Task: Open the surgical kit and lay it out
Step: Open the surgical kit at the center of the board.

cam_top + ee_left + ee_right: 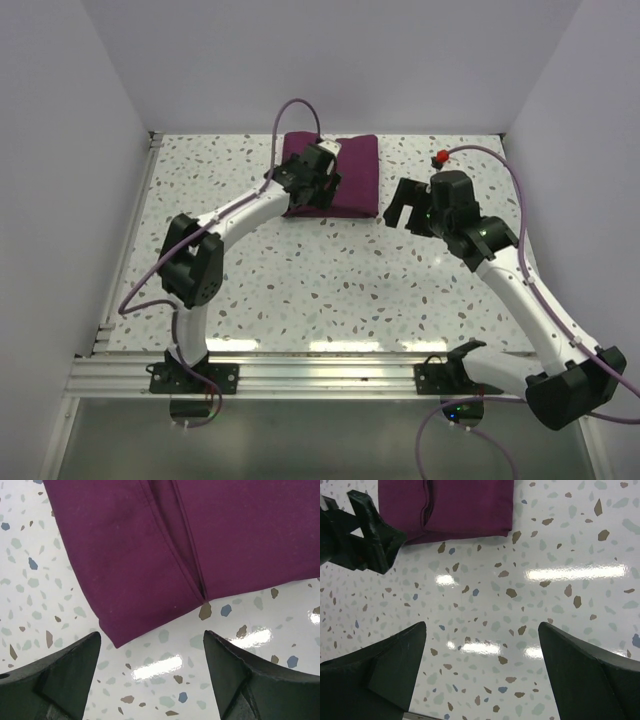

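Observation:
The surgical kit point(350, 175) is a folded dark purple cloth bundle at the back middle of the table; its steel tray and instruments are hidden inside. My left gripper point(312, 182) hovers over the bundle's front left corner, jaws wide apart and holding nothing. In the left wrist view the wrap point(165, 545) fills the top, its folded flap seam ending just beyond the left gripper point(152, 645). My right gripper point(408, 207) stands open to the right of the bundle, apart from it. The right wrist view shows the cloth point(450, 507) far ahead of the right gripper point(482, 630).
A small red part of the right arm sits at the end of its cable. White walls enclose the speckled table point(330, 290) on three sides. The left arm's fingers point(365, 535) show at the left of the right wrist view.

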`<action>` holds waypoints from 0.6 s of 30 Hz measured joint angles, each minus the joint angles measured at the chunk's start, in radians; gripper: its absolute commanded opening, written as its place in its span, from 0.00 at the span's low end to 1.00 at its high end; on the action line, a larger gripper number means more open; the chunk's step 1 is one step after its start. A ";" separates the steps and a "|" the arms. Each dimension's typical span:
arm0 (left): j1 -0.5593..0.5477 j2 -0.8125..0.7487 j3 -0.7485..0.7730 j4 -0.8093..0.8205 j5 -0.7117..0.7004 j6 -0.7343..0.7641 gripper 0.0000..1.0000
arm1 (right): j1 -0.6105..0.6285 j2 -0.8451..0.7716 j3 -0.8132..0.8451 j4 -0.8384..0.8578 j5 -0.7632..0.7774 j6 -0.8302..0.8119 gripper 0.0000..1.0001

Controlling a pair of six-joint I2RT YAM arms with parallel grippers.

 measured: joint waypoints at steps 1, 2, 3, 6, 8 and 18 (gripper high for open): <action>-0.010 0.013 0.003 0.001 -0.010 0.005 0.87 | 0.000 -0.003 0.000 0.000 0.002 0.000 0.98; -0.016 0.026 0.008 0.000 -0.017 0.009 0.87 | 0.000 -0.005 -0.002 0.000 0.005 0.000 0.98; -0.023 0.042 0.016 0.002 -0.024 0.018 0.87 | 0.000 -0.006 -0.003 -0.001 0.007 0.000 0.99; -0.034 0.085 0.035 0.010 -0.043 0.029 0.87 | 0.000 -0.004 -0.006 -0.004 0.008 0.000 0.98; -0.038 0.115 0.045 0.011 -0.050 0.042 0.87 | 0.000 -0.002 -0.006 -0.006 0.009 0.000 0.98; -0.043 0.242 0.107 0.009 -0.073 0.050 0.80 | 0.000 0.003 -0.006 -0.032 0.021 -0.002 0.98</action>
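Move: The left hand hangs open over the near edge of the burgundy kit. The near end of its seam lies about 3 cm ahead, 4 cm right and 10 cm below; the narrow flap's outer near corner is some 2 cm ahead and 4 cm left, and the middle of the wide panel about 13 cm ahead and 9 cm right, both as low. From the right hand the seam end is roughly 17 cm ahead, 15 cm left and 20 cm down. The left hand sinks about 7 to 8 cm towards the near edge of the kit's narrow flap, easing some 2 cm to the right so that its open fingers come to frame the bit of edge just left of the seam end. Its wrist rolls roughly 10 degrees, left side rising, while the fingers stay wide apart, one low over the flap and the other close beside the seam end; whether either touches the cloth can't be told. ##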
